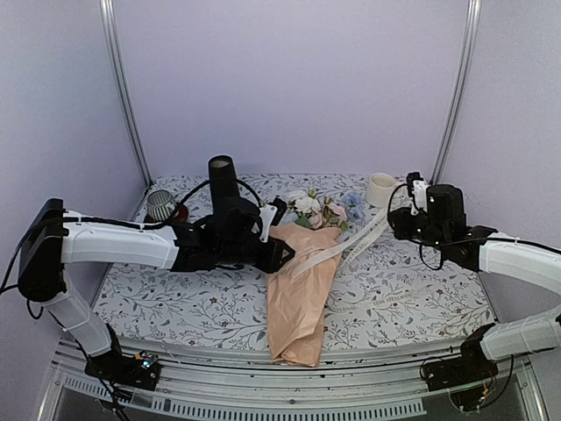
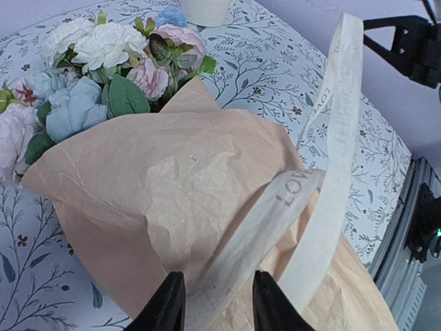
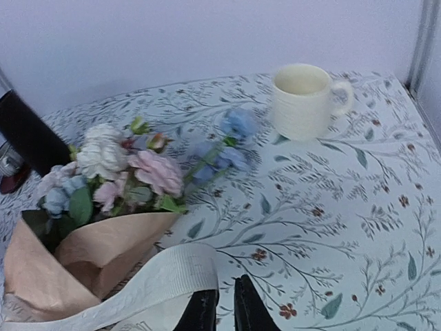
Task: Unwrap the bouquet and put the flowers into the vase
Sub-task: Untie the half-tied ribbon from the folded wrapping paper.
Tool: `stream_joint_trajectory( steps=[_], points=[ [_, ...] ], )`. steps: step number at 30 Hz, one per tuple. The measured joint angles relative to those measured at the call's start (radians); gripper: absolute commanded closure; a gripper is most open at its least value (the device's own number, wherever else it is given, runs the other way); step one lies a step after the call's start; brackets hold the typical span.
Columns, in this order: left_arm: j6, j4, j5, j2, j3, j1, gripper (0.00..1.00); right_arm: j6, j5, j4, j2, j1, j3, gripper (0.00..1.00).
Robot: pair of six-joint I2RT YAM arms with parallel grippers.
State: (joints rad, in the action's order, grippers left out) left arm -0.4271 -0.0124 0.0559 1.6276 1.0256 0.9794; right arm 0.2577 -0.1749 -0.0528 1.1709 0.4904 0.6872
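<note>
The bouquet [image 1: 302, 289] lies on the table in its peach paper wrap [image 2: 158, 172], with the flowers [image 1: 317, 209] [image 2: 103, 55] [image 3: 131, 172] pointing away from me. My left gripper [image 1: 282, 250] [image 2: 217, 300] is at the wrap's waist, its jaws closed partway on the paper and on the ribbon band lying between them. A cream ribbon [image 1: 351, 241] [image 2: 337, 138] rises from there to my right gripper [image 1: 392, 219] [image 3: 225, 303]. That gripper's jaws show a slim bare gap. The ribbon's end [image 3: 158, 276] drapes over the left finger. The black vase [image 1: 223, 180] [image 3: 27, 134] stands behind my left arm.
A cream mug [image 1: 381, 189] [image 3: 303, 100] stands at the back right, close to my right gripper. A striped cup on a red saucer [image 1: 161, 204] sits at the back left. Blue blooms [image 3: 234, 124] lie on the cloth between the bouquet and the mug.
</note>
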Motion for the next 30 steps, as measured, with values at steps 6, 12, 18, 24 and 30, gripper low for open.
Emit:
stream_joint_trajectory(
  steps=[6, 12, 18, 24, 30],
  points=[
    [-0.001, 0.002, 0.005, 0.001, 0.0, 0.002, 0.64, 0.249, 0.065, -0.009, -0.039, -0.225, -0.189, 0.63],
    [-0.003, 0.003, 0.005, 0.001, 0.0, 0.002, 0.64, 0.344, 0.17, -0.008, -0.042, -0.315, -0.256, 0.55],
    [-0.003, 0.002, 0.005, 0.001, 0.0, 0.002, 0.64, 0.325, 0.188, 0.023, -0.101, -0.315, -0.24, 0.39],
    [-0.004, 0.002, 0.005, 0.001, 0.0, 0.003, 0.64, 0.298, 0.175, 0.106, -0.116, -0.315, -0.168, 0.32],
    [-0.011, 0.002, 0.006, 0.001, 0.0, 0.01, 0.65, 0.401, 0.024, 0.357, -0.055, -0.315, -0.035, 0.3]
  ],
)
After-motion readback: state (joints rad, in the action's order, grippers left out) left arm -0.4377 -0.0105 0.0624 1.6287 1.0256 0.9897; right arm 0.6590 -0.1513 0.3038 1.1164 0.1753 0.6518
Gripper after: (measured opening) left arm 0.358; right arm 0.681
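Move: The right fingers still pinch the pulled-out end of the ribbon. The clear patch of table it goes down on lies about 8 cm back, 8 cm to their left and some 15 cm below. The wrapping paper is about 14 cm back and 30 cm left; the flowers are some 18 cm ahead and 20 cm left; the mug is about 25 cm straight ahead. From the left hand that patch lies 24 cm to the right, about level, 12 cm below. Let go of the ribbon on the way out: sweep the right gripper quickly right and down, about 10 cm each way, away from the wrapping paper, opening the fingers well past half. Lift some 4 cm while they go on opening, then swing farther right and slightly down, turning the hand some 30 degrees clockwise and tipping it down. ##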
